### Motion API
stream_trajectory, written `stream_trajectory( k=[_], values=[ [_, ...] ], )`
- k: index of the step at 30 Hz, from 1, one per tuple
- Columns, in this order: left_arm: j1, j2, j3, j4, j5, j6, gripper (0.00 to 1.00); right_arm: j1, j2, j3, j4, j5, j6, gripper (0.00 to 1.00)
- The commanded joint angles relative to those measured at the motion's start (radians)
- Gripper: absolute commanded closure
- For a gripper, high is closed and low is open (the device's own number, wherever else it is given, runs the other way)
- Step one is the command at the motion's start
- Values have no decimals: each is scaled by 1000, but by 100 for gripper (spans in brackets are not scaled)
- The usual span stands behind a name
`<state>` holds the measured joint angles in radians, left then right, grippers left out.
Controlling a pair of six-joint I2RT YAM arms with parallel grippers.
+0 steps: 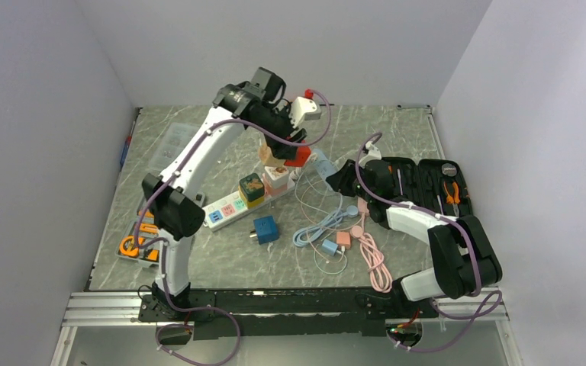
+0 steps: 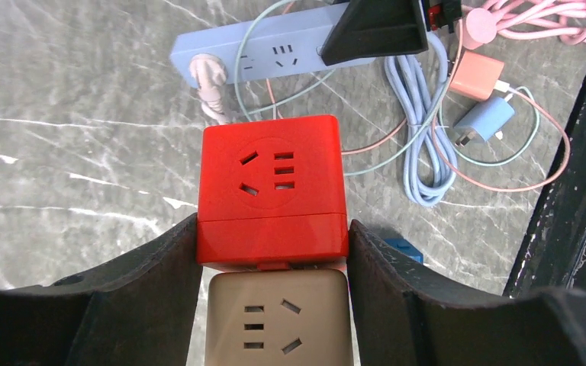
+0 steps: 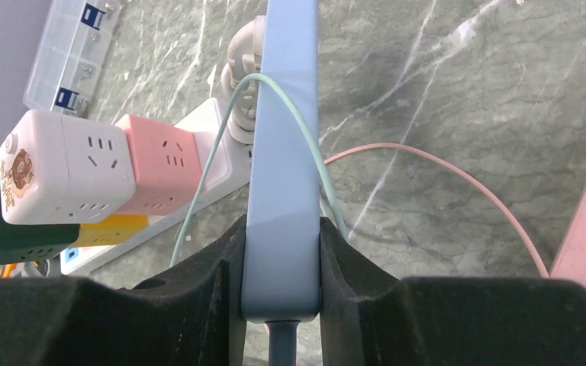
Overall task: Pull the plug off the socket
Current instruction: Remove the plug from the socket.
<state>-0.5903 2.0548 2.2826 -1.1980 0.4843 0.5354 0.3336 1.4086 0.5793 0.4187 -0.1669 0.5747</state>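
A red cube plug (image 2: 271,187) sits end to end against a beige cube socket (image 2: 278,320); I cannot tell whether they are still joined. My left gripper (image 2: 272,236) is shut on the red cube's sides, raised above the table. In the top view the left gripper (image 1: 294,149) holds the red cube (image 1: 299,158) by the stack of cubes. My right gripper (image 3: 282,229) is shut on a light blue power strip (image 3: 282,137), its gripped end raised above the table. It also shows in the top view (image 1: 326,166) beside the right gripper (image 1: 339,177). A white plug (image 3: 240,53) sits in the strip's far end.
A white power strip (image 1: 233,206) carries white (image 3: 65,164), pink (image 3: 160,164) and dark green (image 1: 252,187) cubes. A blue cube (image 1: 266,229) and tangled cables with chargers (image 1: 351,236) lie in the middle. An open black tool case (image 1: 427,179) is at the right, orange tools (image 1: 139,240) at the left.
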Motion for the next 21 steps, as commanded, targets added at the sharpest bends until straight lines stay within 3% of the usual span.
stream_trajectory(
  k=[1,8,14,21],
  values=[
    [4,-97,14,-25,44,30,100,-36,-7,1,107,-29,5,100],
    [-1,-133,-15,-26,105,32,100,-35,17,9,155,-103,43,100],
    [-82,-226,-340,-7,114,94,100,-36,40,27,190,-188,73,100],
    [-174,-385,-653,109,127,130,100,-36,22,52,152,-184,61,100]
  ],
)
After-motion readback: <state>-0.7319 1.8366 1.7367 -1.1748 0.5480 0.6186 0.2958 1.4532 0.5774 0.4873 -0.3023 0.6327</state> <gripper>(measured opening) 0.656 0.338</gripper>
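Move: The left hand already holds the red-and-tan plug, free of the socket. The open table beside the blue plug lies about 19 cm back, 2 cm left and 23 cm below it. The blue plug is some 15 cm back and 6 cm left, the light-blue cable coil 14 cm back and 9 cm right. The light-blue socket strip is about 4 cm ahead and 10 cm right. From the right hand, that open table is roughly 18 cm back, 14 cm left. Keeping its pinch on the red-and-tan plug, the left hand first lifts it another 3–4 cm. It then swings back about 12 cm, picking up speed and sinking some 11 cm from the top of the lift towards the open table by the blue plug, tilting and turning clockwise on the way. The right hand keeps its grip on the socket strip almost in place, rolling it slightly. ##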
